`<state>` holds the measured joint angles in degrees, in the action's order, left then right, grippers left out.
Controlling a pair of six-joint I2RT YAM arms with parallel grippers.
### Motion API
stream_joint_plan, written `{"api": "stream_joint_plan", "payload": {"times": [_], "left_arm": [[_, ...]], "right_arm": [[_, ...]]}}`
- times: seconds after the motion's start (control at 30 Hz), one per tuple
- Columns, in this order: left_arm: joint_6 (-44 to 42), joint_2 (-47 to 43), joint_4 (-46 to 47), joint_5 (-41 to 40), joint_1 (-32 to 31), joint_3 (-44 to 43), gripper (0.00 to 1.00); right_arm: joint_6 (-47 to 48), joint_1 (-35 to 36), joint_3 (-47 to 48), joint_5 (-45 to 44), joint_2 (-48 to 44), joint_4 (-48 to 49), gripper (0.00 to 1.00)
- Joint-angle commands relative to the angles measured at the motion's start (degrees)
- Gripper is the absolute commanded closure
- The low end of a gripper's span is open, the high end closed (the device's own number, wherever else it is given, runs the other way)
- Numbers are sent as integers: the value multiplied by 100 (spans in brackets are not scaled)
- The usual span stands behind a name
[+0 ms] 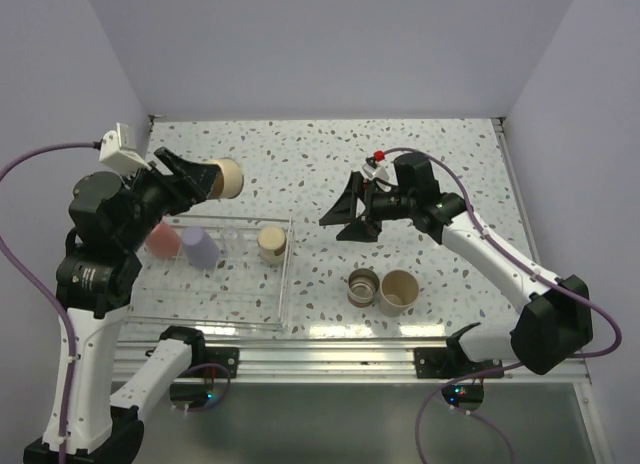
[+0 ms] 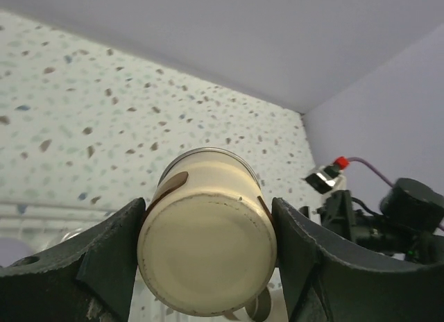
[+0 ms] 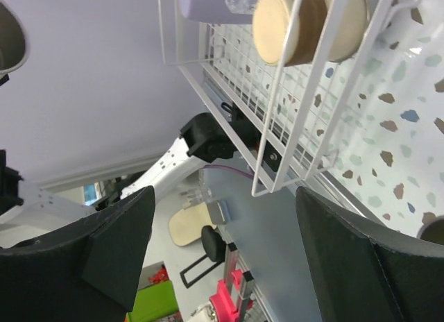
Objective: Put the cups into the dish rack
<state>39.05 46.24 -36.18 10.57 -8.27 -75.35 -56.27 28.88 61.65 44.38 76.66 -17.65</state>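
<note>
My left gripper [image 1: 205, 179] is shut on a cream-beige cup with brown bands [image 1: 226, 178] and holds it tilted on its side, above the far edge of the dish rack [image 1: 287, 284]. In the left wrist view the cup's base [image 2: 207, 244] fills the space between the fingers [image 2: 104, 266]. A coral cup [image 1: 160, 241], a lavender cup [image 1: 198, 248] and a cream cup [image 1: 271, 244] stand in the rack. My right gripper [image 1: 340, 219] is open and empty, raised right of the rack. A metallic cup [image 1: 363, 287] and a beige cup [image 1: 398, 292] stand on the table below it.
The right wrist view shows the rack's white wire grid [image 3: 208, 93] with the cream cup [image 3: 291, 20] and lavender cup [image 3: 208, 6] in it. The table's near edge has a metal rail [image 1: 330, 359]. Walls close in at the left, right and far sides.
</note>
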Motion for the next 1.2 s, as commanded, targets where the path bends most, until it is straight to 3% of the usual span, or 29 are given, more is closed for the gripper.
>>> {"api": "stream_joint_plan", "payload": {"times": [0.0, 0.2, 0.43, 0.93, 1.17], "left_arm": [[-319, -1, -1890, -1591, 19, -392, 100], [111, 26, -3016, -2804, 19, -393, 100], [743, 254, -3904, -3579, 19, -314, 100], [1105, 307, -3914, -3588, 80, 767, 100], [1096, 61, -3634, -3334, 80, 1767, 100]], "right_arm": [[398, 3, -56, -114, -187, -424, 14], [380, 47, -118, -123, -99, -406, 15], [389, 91, -144, -131, -55, -423, 15], [617, 100, -30, -202, -169, -714, 15], [600, 91, -74, -158, -134, -652, 15]]}}
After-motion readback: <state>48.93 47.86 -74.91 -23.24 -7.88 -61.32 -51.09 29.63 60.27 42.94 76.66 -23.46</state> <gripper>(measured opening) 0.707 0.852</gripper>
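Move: The left hand holds the brown-and-cream cup high over the far side of the dish rack. The empty spot it is headed for, in the rack's near part, lies some 8 cm back, 12 cm left and 36 cm below. At about that depth, the purple cup stands 3 cm ahead and 11 cm left, the red cup 5 cm ahead and 21 cm left, the clear glass 5 cm ahead and 2 cm left. From the right hand, the spot is about 37 cm left, 8 cm back and 20 cm below. Keeping its pinch on the brown-and-cream cup, the left hand swings down and left while drawing back, then sinks almost straight down towards the empty near part of the rack. It drops about 22 cm in all, the wrist turning counter-clockwise and tipping the fingers from nearly level to steeply down. The empty right hand, fingers open, eases some 3 cm down. ##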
